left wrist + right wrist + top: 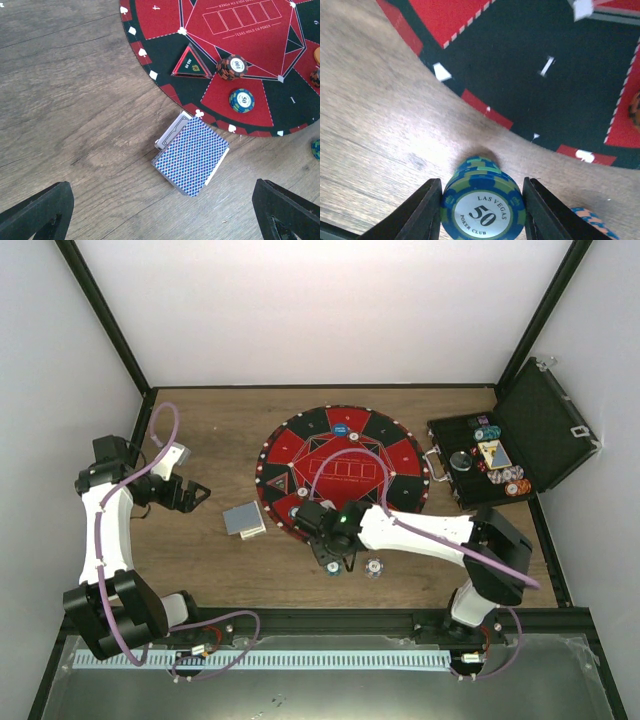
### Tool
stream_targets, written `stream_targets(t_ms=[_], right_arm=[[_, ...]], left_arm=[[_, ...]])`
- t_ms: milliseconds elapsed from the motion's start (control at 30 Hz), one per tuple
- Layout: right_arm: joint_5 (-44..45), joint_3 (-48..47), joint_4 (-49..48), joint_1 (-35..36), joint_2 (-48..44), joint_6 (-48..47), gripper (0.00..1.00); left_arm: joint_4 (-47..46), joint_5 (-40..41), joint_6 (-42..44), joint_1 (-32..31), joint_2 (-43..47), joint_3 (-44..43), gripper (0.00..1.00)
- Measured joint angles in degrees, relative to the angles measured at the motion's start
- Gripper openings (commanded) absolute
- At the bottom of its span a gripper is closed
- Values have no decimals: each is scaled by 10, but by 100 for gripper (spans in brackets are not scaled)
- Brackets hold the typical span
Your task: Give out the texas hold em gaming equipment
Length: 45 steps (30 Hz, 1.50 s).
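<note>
My right gripper (333, 560) is shut on a short stack of teal "50" chips (482, 207), which is held in the air over the wood just off the near edge of the round mat (340, 475). A pale edge-striped chip (374, 567) lies on the table to its right. A brown "100" chip stack (232, 66) and a teal chip (242, 100) sit on the mat's near-left sector. A blue button disc (341, 428) lies at the mat's far side. The blue-backed card deck (192, 155) lies on the wood left of the mat. My left gripper (185, 495) is open and empty, left of the deck.
The black hinged case (510, 445) stands open at the right with several chips inside. A triangular "ALL IN" marker (190, 62) lies on the mat. An orange disc's edge (317, 55) shows at the frame's right side. Black frame posts and white walls enclose the table.
</note>
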<state>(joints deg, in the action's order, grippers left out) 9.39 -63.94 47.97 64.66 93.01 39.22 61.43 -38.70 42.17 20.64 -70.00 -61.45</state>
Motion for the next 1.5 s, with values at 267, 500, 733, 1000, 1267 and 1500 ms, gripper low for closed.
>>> stream_targets(t_ms=[267, 500, 733, 1000, 1267, 1500], right_arm=[[13, -106, 8, -107, 4, -60, 25], [17, -320, -20, -229, 134, -132, 25], [1, -508, -23, -287, 334, -174, 24], [-3, -583, -16, -322, 465, -189, 23], [-4, -600, -23, -340, 489, -191, 23], [-3, -635, -31, -351, 515, -194, 23]], left_arm=[[0, 0, 0, 0, 0, 0, 100], [0, -3, 0, 0, 0, -1, 100], [0, -3, 0, 0, -1, -1, 100], [0, -3, 0, 0, -8, -1, 100], [-1, -3, 0, 0, -11, -1, 100], [-5, 1, 1, 0, -12, -1, 100]])
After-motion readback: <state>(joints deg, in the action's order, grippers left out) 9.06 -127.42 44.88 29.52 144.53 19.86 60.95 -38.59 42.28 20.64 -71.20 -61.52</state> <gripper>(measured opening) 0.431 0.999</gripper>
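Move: The right hand already pinches a small stack of 50 chips; the small blind button lies about 40 cm ahead of it, 3 cm right and 6 cm down. A 100 stack stands about 38 cm ahead and 6 cm right, while the leftover 50 stack is 2 cm behind, straight below. From the left hand, the button is about 21 cm ahead, 33 cm right and 17 cm down. The right hand carries the still-pinched 50 chips some 37 cm forward, rising, then dipping toward the small blind button. ##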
